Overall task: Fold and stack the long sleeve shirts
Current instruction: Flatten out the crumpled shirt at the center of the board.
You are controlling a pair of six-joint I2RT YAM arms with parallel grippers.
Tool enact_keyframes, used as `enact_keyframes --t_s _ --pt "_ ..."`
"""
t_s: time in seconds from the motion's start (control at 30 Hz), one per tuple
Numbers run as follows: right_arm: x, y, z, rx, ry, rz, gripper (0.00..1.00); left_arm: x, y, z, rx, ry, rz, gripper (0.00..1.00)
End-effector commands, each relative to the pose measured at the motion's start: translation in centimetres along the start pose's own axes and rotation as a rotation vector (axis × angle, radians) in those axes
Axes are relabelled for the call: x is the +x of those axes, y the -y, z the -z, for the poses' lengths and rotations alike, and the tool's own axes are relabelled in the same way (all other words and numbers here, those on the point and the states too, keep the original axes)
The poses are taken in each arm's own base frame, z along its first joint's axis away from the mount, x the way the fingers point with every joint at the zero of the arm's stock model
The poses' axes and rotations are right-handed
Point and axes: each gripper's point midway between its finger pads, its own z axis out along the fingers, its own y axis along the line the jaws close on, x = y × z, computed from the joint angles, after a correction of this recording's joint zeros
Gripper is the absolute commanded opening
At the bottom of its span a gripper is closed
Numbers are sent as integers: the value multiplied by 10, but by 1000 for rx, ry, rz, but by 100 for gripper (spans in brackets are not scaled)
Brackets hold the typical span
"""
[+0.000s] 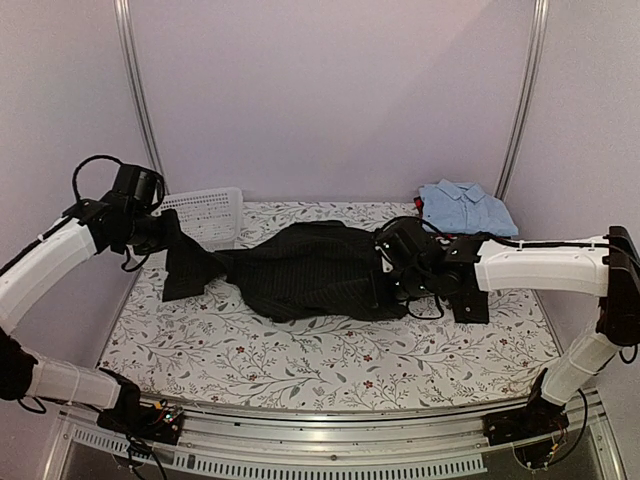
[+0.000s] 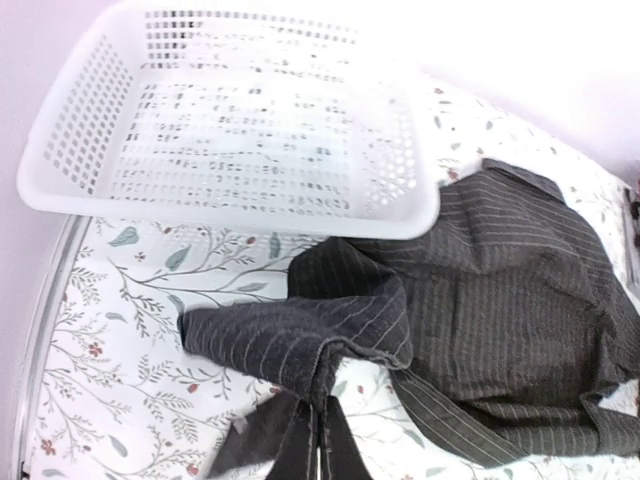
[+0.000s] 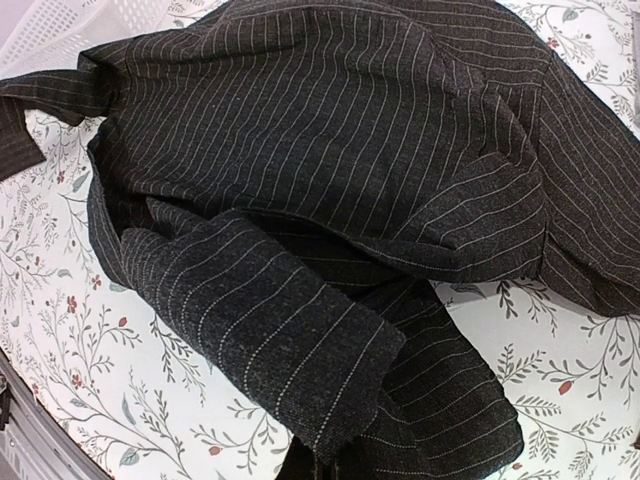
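Note:
The black pinstriped long sleeve shirt (image 1: pixel 310 270) lies crumpled across the middle of the floral table. My left gripper (image 1: pixel 172 235) is at the shirt's left end, shut on a bunched fold of the cloth (image 2: pixel 300 340); in the left wrist view its dark fingers (image 2: pixel 300 445) pinch the fabric at the bottom edge. My right gripper (image 1: pixel 385 262) is at the shirt's right side, shut on a fold of the cloth, and the cloth hides its fingers. The light blue shirt (image 1: pixel 467 207) lies folded at the back right corner.
A white mesh basket (image 1: pixel 205 212) stands at the back left, just behind my left gripper and close to the shirt's left end (image 2: pixel 230 130). The table's metal rail (image 1: pixel 330 425) runs along the near edge. Walls close in the back and sides.

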Motion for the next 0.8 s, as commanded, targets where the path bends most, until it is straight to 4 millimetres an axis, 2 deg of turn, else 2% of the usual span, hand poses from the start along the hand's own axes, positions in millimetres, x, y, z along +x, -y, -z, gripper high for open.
enact_keyframes --t_s 0.0,0.13,0.27,0.33,0.4,0.5,0.6,0.77 --pt "-8 9 -3 -23 -48 -52 0 1 -26 -28 -45 -84 -70 0" --pt "-28 19 -17 -6 -39 -86 0 5 -20 -52 -13 -129 -69 0" --pt "-42 28 -34 3 -39 -104 0 12 -13 -58 32 -147 -52 8" --pt "-44 31 -42 6 -46 -107 0 17 -15 -58 27 -151 -46 17" --pt "-46 33 -49 9 -52 -106 0 20 -19 -55 17 -152 -39 33" --pt "-50 35 -55 14 -53 -102 0 24 -15 -45 51 -146 -8 40" --pt "-56 34 -57 11 -44 -96 0 35 5 -34 118 -144 -11 45" --pt "-58 31 -61 1 -48 -74 0 78 63 -24 244 -193 -77 49"
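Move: The dark striped shirt's left sleeve hangs from the left hand; its place, bare board, lies about 5 cm back from that hand and 17 cm down. The basket stands some 15 cm straight ahead of it, the shirt's body about 26 cm right and 3 cm ahead. From the right hand, already pinching the shirt's near edge, that body's middle is about 15 cm left and 9 cm ahead, 7 cm lower; the right sleeve lies roughly 18 cm right, 4 cm ahead. The hanging left sleeve is lowered about 6 cm, with a short reach forward and right and the wrist tipping down some 10 degrees; then the left fingers open about halfway and let go, and the empty hand draws back and right. The shirt's near edge stays pinched in the right fingers, which carry it about 8 cm forward towards the body, sinking slightly. ##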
